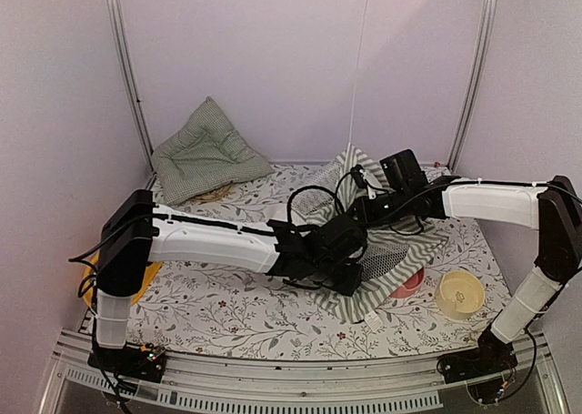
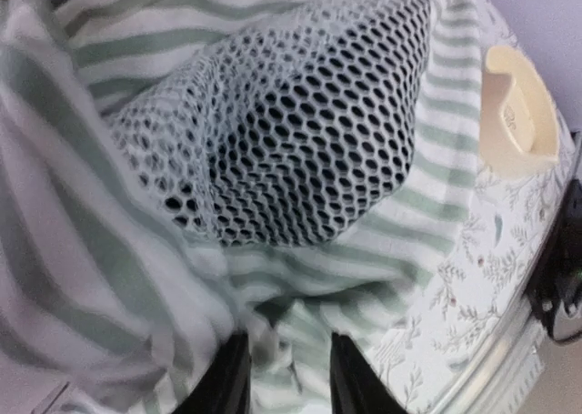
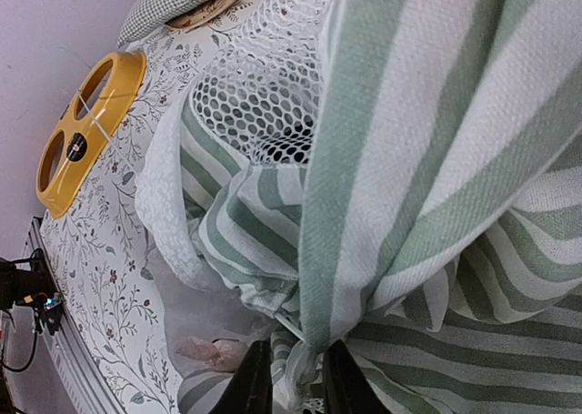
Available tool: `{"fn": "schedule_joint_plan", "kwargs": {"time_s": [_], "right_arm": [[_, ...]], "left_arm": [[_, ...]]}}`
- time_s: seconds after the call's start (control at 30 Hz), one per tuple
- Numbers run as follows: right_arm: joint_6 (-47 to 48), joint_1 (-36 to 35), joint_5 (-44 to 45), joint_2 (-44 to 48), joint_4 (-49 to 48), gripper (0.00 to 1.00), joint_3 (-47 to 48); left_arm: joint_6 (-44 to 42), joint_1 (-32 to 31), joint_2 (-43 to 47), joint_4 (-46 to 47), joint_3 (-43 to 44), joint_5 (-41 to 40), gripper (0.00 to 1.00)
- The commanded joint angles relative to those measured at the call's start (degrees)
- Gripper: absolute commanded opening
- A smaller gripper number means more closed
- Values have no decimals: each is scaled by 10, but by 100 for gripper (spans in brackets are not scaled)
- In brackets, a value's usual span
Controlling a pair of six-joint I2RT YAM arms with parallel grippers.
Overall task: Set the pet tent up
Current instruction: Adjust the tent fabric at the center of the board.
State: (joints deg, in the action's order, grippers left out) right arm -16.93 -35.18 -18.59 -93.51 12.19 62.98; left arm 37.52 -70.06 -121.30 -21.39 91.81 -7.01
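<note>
The pet tent (image 1: 386, 250) lies crumpled at the middle right of the floral table, a green-and-white striped heap with a white mesh panel (image 2: 291, 132). Both arms reach into it. My left gripper (image 1: 350, 282) is low at the tent's near edge. In the left wrist view its gripper (image 2: 286, 378) has the jaws apart, with loose striped cloth lying between them. My right gripper (image 1: 362, 182) is at the raised far part of the tent. In the right wrist view a twisted bunch of striped fabric (image 3: 409, 114) hangs between the fingers of the gripper (image 3: 289, 378), which stand slightly apart.
A green checked cushion (image 1: 205, 150) leans in the back left corner. A yellow bowl holder (image 1: 91, 282) (image 3: 86, 127) sits at the left edge. A cream bowl (image 1: 459, 293) (image 2: 518, 105) and a pink bowl (image 1: 409, 282) sit right of the tent. A metal rail (image 1: 300, 378) lines the near edge.
</note>
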Motion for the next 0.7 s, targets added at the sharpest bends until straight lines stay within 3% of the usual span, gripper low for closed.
{"fn": "schedule_joint_plan", "kwargs": {"time_s": [0.0,0.17,0.4,0.67], "right_arm": [[9,-6,7,1,52,28,10],[5,-6,15,6,66,45,20],[-16,-6,53,25,80,65,35],[-39,-6,140,70,113,75,43]], "left_arm": [[-6,42,98,57,-27,-31,33],[-12,52,152,59,-66,-31,43],[8,78,258,61,-157,-55,46],[9,160,383,65,-288,-40,52]]}}
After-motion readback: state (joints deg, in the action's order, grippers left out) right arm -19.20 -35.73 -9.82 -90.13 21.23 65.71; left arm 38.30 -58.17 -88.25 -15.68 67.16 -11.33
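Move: The white netting spread beside the striped tent fabric lies about 12 cm ahead and 12 cm left of the left hand, some 4 cm lower. From that hand, the tent's near mesh window is roughly 10 cm ahead and 7 cm right, and the pink bowl 6 cm ahead and 14 cm right. The right hand has the gathered striped bundle just beyond its fingertips, about 1 cm ahead, 1 cm left and 2 cm down, with the mesh window 4 cm back and 6 cm right. The left fingertips come off the striped fabric: that hand rises about 12 cm with some forward reach, then sweeps left, some 14 cm in all, to above the white netting, turning counter-clockwise and opening to about half. The right fingers spread wide around the striped bundle, dipping slightly back and down, then easing 2 to 3 cm right and a little up. ##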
